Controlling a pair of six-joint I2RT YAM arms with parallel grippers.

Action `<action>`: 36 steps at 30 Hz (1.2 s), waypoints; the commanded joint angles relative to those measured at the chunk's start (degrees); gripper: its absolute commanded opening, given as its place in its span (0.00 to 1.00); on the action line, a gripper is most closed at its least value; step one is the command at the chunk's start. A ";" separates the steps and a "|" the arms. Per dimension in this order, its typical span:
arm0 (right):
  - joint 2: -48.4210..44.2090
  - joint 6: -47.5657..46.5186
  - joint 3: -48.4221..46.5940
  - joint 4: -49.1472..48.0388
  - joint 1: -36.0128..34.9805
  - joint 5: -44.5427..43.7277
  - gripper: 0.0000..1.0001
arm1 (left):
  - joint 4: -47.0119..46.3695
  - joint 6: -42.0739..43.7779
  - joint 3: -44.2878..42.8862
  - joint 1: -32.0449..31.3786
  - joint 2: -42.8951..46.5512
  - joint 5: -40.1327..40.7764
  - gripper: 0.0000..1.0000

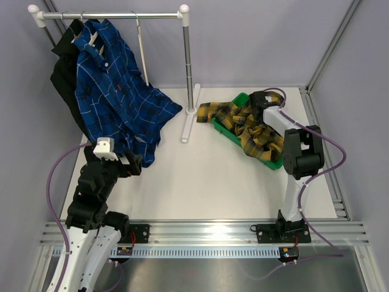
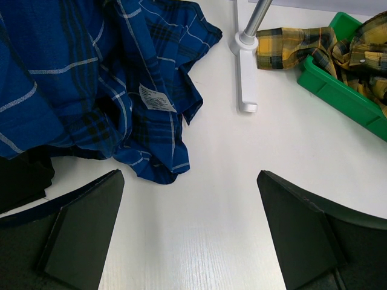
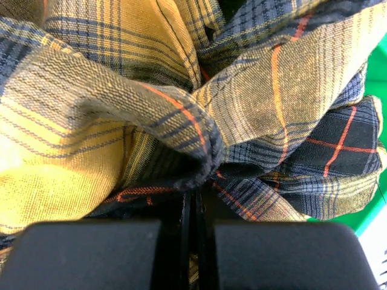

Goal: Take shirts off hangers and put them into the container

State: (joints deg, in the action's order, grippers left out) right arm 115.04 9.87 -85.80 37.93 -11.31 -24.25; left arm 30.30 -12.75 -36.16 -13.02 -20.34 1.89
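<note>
The yellow-and-grey plaid shirt [image 1: 255,131] lies bunched in the green container [image 1: 222,128], one sleeve trailing over its left rim onto the table. My right gripper [image 1: 260,100] is pressed down into it; the right wrist view shows the gripper [image 3: 195,199] shut on a fold of the plaid shirt [image 3: 121,90]. The blue checked shirt [image 1: 115,91] hangs from a white hanger [image 1: 94,39], its hem resting on the table. Behind it hangs the black shirt [image 1: 64,73]. My left gripper [image 2: 189,175] stands open just short of the blue shirt's hem [image 2: 151,163], holding nothing.
A bare white hanger [image 1: 141,55] hangs on the rail [image 1: 121,15]. The rack's post [image 1: 189,73] and white foot [image 1: 187,125] stand between the shirts and the container. In the left wrist view, the foot [image 2: 245,78] lies close to the container's edge [image 2: 338,90].
</note>
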 commanded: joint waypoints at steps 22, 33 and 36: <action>-42.85 9.19 13.34 2.24 -0.38 11.76 0.89 | -2.62 -0.43 0.13 -0.34 0.39 -0.57 0.99; -51.76 10.88 29.80 -2.41 -7.85 15.11 0.91 | -2.53 -0.52 0.13 -0.34 0.47 -0.92 0.99; -50.54 10.96 32.18 -4.26 -9.08 14.93 0.92 | -2.44 -0.52 0.13 -0.34 0.30 -1.10 0.99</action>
State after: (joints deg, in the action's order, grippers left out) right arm 64.12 19.99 -54.92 37.76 -19.40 -10.11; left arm 30.30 -12.75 -36.16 -13.08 -20.34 1.83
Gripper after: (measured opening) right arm 0.918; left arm 0.988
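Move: The right hand is pressed deep into the bunched yellow plaid shirt, with its fingers shut on it. The green container's middle lies about 7 cm back and 2 cm left, some 2 cm lower. A shirt flap over the near edge is about 13 cm back and 2 left; the rack foot stands level with the hand, roughly 29 cm to its left. From the left hand, the container is about 15 cm ahead, 44 right and 20 below. The right hand lets go of the yellow plaid shirt: its fingers open from shut to wide as it climbs about 20 cm out of the container. It then draws back, some 15 cm in all, edging 6 cm left and sinking about 9 cm beside the overhanging near flap. The fingertips swing up, then partly down again, and the hand's left side rolls up. ##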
